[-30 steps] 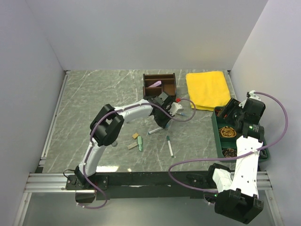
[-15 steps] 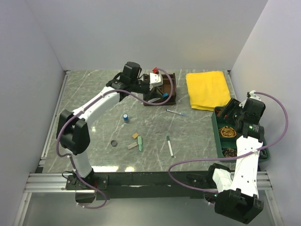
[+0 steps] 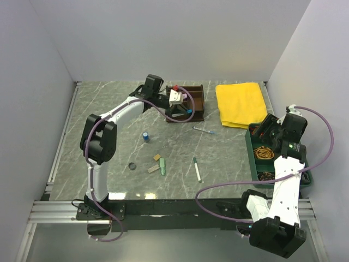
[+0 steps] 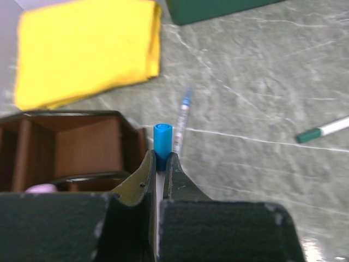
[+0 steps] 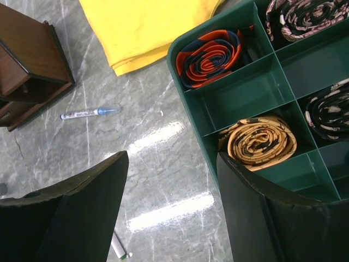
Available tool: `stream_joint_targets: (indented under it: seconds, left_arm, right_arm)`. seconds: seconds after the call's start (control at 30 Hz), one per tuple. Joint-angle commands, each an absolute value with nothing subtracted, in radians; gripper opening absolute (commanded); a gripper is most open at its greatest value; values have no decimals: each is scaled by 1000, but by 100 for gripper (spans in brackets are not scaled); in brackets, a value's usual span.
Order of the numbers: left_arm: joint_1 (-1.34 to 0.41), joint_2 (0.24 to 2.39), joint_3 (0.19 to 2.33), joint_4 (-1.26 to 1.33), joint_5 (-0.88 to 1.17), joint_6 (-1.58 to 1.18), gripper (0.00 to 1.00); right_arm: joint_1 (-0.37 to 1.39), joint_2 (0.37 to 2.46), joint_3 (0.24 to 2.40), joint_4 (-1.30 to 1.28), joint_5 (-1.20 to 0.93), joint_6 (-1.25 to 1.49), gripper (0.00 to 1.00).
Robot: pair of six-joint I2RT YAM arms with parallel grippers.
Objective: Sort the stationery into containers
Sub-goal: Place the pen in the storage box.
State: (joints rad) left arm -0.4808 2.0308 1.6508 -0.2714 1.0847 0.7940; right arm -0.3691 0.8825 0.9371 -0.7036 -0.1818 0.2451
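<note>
My left gripper (image 3: pixel 184 108) is shut on a slim white pen with a blue cap (image 4: pixel 162 137) and holds it over the front edge of the dark brown wooden organiser (image 3: pixel 193 98), which also shows in the left wrist view (image 4: pixel 82 147). On the table lie another blue-capped pen (image 3: pixel 203 130), a green-capped pen (image 3: pixel 196 169), a tiny blue-capped bottle (image 3: pixel 146 136), and tan and green erasers (image 3: pixel 158 164). My right gripper (image 5: pixel 172 158) is open and empty, above the left rim of the dark green tray (image 5: pixel 188 76) with coiled bands (image 5: pixel 262 142).
A folded yellow cloth (image 3: pixel 238 103) lies between the organiser and the tray. A small black ring (image 3: pixel 132 166) lies left of the erasers. Something pink (image 4: pixel 41 188) sits in the organiser. White walls close in the left, back and right.
My left arm has swung from the table's middle to the organiser at the back, carrying a pen. The bottle and ring it covered now show. The right arm has not moved.
</note>
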Motion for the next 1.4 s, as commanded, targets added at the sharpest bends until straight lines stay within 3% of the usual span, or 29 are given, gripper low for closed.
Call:
stream_joint_targets:
  seconds: [0.0,0.53,0.6,0.67,0.77,1.03,1.2,1.3,1.37]
  left_arm:
    - [-465,2065,1726,-160,1169,835,1]
    - [-403,2284,1897,-43,1195,792,1]
    - [-396,2304,1910,-15,1193,775,8]
    - [-396,2290,1873,20,1174,762,27]
    - [-396,2241,1795,81,1146,778,37]
    - [-411,1965,1563,32,1169,775,44]
    - [-526,1824,1479,-280,1019,922,53]
    - [-612,1868,1584,-481,911,896,57]
    - [-668,1978,1768,-689,868,940,57]
  right_arm:
    - [-367,897,982,-690,-167,232,74]
    - [-367,1028,1086,-718,-137,178,73]
    - [-365,1046,1097,-719,-133,172,74]
    - [-367,1055,1108,-715,-130,170,73]
    - [-367,1068,1117,-710,-137,169,74]
    - [-367,1058,1089,-701,-163,173,74]
    - [-367,1032,1039,-680,-253,158,74]
    - [-367,1013,1023,-663,-291,160,74]
    - [-367,1005,1028,-664,-308,155,74]
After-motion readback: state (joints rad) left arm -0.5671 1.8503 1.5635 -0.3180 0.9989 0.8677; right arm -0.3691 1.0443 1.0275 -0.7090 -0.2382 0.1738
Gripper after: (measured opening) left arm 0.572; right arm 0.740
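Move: Some 8 cm ahead of the left hand and 2 cm to its right is the middle of the brown storage box, about 11 cm lower; the fingers already hold the white pen, blue cap to the right. The blue-ended pen lies about 12 cm right and 2 cm back, and the yellow cloth 29 cm right and 9 cm ahead, both about 15 cm down. From the right hand the box is roughly 20 cm ahead, 33 cm left and 14 cm below. Carrying the pen forward over the storage box, the left hand goes about 9 cm out while sinking some 4 cm, opens its fingers from nearly shut to over half to let go of the pen, then draws back about 13 cm, rising away from the box. The right hand, empty and open, shifts 2 to 3 cm forward and a little right, then back left. ##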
